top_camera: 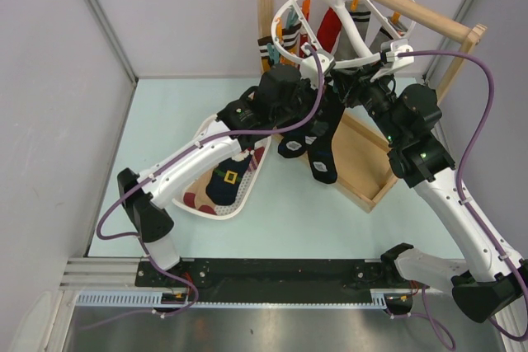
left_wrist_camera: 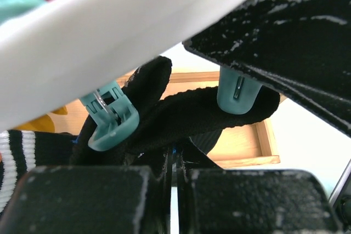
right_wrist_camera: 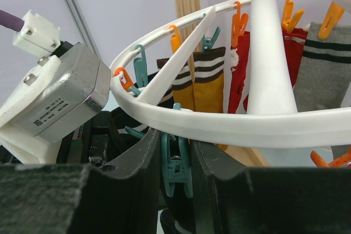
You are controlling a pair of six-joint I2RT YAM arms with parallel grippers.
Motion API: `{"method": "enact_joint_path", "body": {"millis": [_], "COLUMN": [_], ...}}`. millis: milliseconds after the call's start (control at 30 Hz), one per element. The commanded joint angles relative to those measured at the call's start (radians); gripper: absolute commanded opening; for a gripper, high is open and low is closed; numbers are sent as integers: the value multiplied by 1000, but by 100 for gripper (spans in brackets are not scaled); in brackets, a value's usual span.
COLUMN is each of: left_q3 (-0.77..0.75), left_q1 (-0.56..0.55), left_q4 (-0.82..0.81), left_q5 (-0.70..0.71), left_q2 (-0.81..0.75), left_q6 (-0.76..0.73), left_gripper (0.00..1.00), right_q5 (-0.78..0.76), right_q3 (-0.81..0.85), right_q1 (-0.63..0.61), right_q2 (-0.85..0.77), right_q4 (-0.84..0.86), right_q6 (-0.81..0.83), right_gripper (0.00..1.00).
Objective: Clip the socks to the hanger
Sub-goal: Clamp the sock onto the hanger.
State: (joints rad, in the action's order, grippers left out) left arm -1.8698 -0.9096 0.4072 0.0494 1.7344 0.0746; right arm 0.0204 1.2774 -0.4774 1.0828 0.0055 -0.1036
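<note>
The white ring hanger [top_camera: 363,7] hangs from the wooden rail, with striped, red and grey socks [right_wrist_camera: 211,80] pinned to its far side. My left gripper [left_wrist_camera: 176,157] is shut on the black fabric of a dark sock [left_wrist_camera: 192,113], held up just under the ring [left_wrist_camera: 109,36] between two teal clips [left_wrist_camera: 109,116]. From above, dark socks [top_camera: 320,158] dangle below the two grippers. My right gripper [right_wrist_camera: 176,160] is shut on a teal clip [right_wrist_camera: 176,171] beneath the ring [right_wrist_camera: 230,124], its fingers pinching the clip's handles. Both grippers meet under the hanger's near edge [top_camera: 342,80].
A white basket [top_camera: 247,195] holding more socks sits on the table to the left of the hanging socks. The wooden frame's base [top_camera: 367,179] lies under the hanger, its post [top_camera: 264,6] and rail [top_camera: 412,4] above. Grey walls close in on both sides.
</note>
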Motion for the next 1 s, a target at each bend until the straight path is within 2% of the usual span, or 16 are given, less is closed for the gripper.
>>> {"method": "enact_joint_path", "body": {"millis": [0,567,867,933,967], "left_q3": [-52,-23,-20,-22,-20], "left_q1": [-3,-3,-3,-2,-2], "left_q4": [-27,-64,-97,-97,-96], "left_q5": [3,-72,-68,-74,-77], "left_q2": [-25,-125,-147,-141,-138], "left_q6": [21,51,54,54,56], "left_gripper": [0,0,0,0,0], "right_q5": [12,4,15,16,15], "right_q3": [28,28,30,28,28], "right_q1": [3,2,2,3,2], "right_q2": [-14,-7,-14,-20,-23], "right_q4": [10,-1,-1,-1,-1], "right_q6": [12,21,13,10,7], "right_gripper": [0,0,0,3,12]}}
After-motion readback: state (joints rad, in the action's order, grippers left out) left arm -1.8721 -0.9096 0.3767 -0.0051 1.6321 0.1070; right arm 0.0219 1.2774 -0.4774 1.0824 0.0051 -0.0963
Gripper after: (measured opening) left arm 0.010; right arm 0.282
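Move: Above the left hand, about 7 cm up, 1 cm back and 2 cm to its right, waits the teal clip that the right fingers squeeze, its middle roughly 1 cm straight below the right hand point. The black sock's pinched edge lies some 8 cm below the right hand, 1 cm ahead and 2 cm left. A neighbouring teal clip hangs about 4 cm left of the squeezed one and 2 cm farther out, at the same height. Lifting the pinched black sock, the left hand rests briefly, then rises some 6 cm towards the clip under the hanger's near rim, easing back about 2 cm while its shut fingertips tilt up a little, five to ten degrees. The right hand stays in place and keeps its squeeze on the clip. ##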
